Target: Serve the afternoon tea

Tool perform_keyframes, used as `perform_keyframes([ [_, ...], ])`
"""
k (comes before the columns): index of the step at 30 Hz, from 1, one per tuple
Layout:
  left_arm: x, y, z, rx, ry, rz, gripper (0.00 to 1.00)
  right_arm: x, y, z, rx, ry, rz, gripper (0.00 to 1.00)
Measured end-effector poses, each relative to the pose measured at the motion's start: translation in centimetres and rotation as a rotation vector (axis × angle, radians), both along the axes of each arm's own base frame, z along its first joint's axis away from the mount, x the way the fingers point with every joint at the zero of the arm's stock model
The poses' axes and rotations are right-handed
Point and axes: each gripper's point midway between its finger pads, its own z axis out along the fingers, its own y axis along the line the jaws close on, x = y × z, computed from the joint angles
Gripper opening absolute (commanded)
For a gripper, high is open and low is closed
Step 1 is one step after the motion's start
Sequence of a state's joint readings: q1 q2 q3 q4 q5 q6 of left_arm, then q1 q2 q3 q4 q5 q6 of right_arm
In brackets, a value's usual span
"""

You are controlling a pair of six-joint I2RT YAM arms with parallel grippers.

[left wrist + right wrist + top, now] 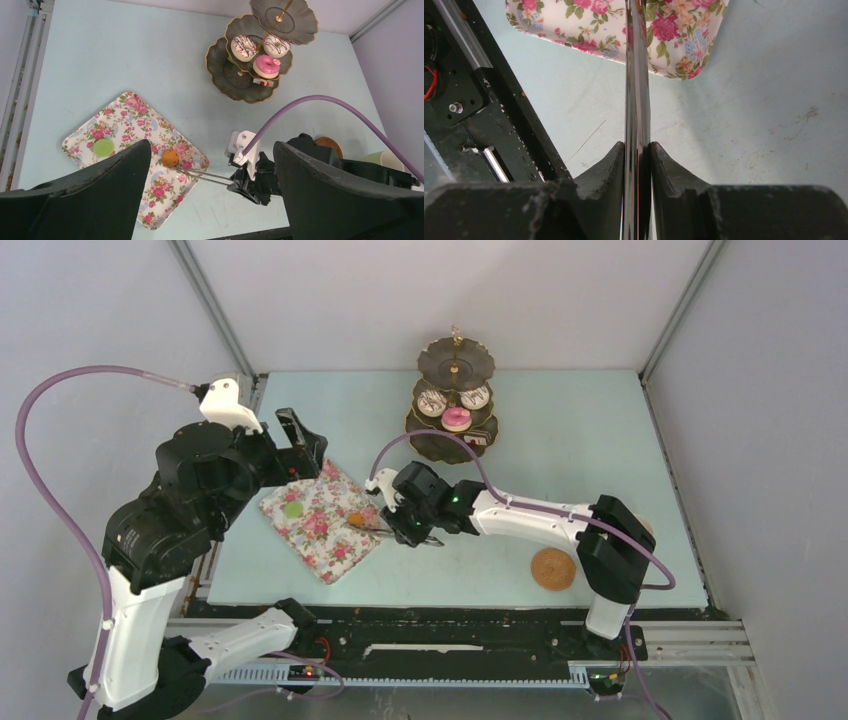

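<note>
An orange cake [170, 157] and a green cake [103, 147] lie on the floral-print tray [125, 120]. My right gripper [638, 150] is shut on the long grey tongs [636, 75], squeezing their arms together. The tongs [370, 527] reach left to the near edge of the orange cake [356, 519]; I cannot tell whether they pinch it. Two white doughnuts [244, 47] and a pink doughnut [266, 65] sit on the tiered stand [225, 80]. My left gripper [211, 144] hangs open high above the tray, holding nothing.
A round brown coaster [553, 568] lies at the front right, beside the right arm's base. Part of a pale cup [395, 159] shows at the right edge. The tiered stand [455, 360] is at the back centre. Grey walls enclose the table.
</note>
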State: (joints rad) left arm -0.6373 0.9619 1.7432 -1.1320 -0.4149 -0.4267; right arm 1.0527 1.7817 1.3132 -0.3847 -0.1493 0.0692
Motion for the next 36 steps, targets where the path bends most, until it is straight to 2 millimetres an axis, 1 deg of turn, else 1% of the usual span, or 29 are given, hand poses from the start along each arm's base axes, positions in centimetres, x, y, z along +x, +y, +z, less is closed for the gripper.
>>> perform_keyframes([
  [5, 0.0, 0.0, 0.0, 0.000, 0.000, 0.000, 1.00, 0.0, 0.0, 1.0, 0.023, -0.004, -0.009, 0.30],
  [11, 0.0, 0.0, 0.0, 0.000, 0.000, 0.000, 1.00, 0.6, 0.0, 2.0, 0.053, -0.007, -0.033, 0.36],
  [15, 0.0, 0.0, 0.0, 0.000, 0.000, 0.000, 1.00, 1.4, -0.2, 2.3, 0.068, -0.006, -0.058, 0.40],
  [20, 0.0, 0.0, 0.0, 0.000, 0.000, 0.000, 1.00, 2.6, -0.6, 2.4, 0.083, 0.005, -0.093, 0.43],
  [25, 0.0, 0.0, 0.0, 0.001, 0.000, 0.000, 1.00, 3.0, -0.8, 2.2, 0.085, 0.024, -0.099, 0.45],
  [36, 0.0, 0.0, 0.0, 0.001, 0.000, 0.000, 1.00, 2.4, -0.4, 0.1, 0.062, 0.078, -0.069, 0.48],
])
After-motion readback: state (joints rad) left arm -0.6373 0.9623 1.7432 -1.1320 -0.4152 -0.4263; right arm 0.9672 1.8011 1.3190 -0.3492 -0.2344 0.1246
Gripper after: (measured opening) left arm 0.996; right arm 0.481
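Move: The orange macaron lies about 11 cm to the left of the right hand and 4 cm farther out, some 8 cm lower; the closed tongs in that hand already reach to its near side. The green macaron sits roughly 15 cm left of the orange one and 3 cm farther out. The tiered stand is about 24 cm ahead of the right hand and 10 cm to its right. From the left hand, the orange macaron is about 4 cm ahead, 3 cm right and far below. The orange macaron gets straddled by the tongs: the right hand, still gripping them, lifts about 2.5 cm, shifts forward some 3 cm while its fingers ease apart so that the arms spread, then lowers back to about its starting height. One tong tip ends on the macaron's far side and one on its near side; the wrist turns only about 5 degrees. ##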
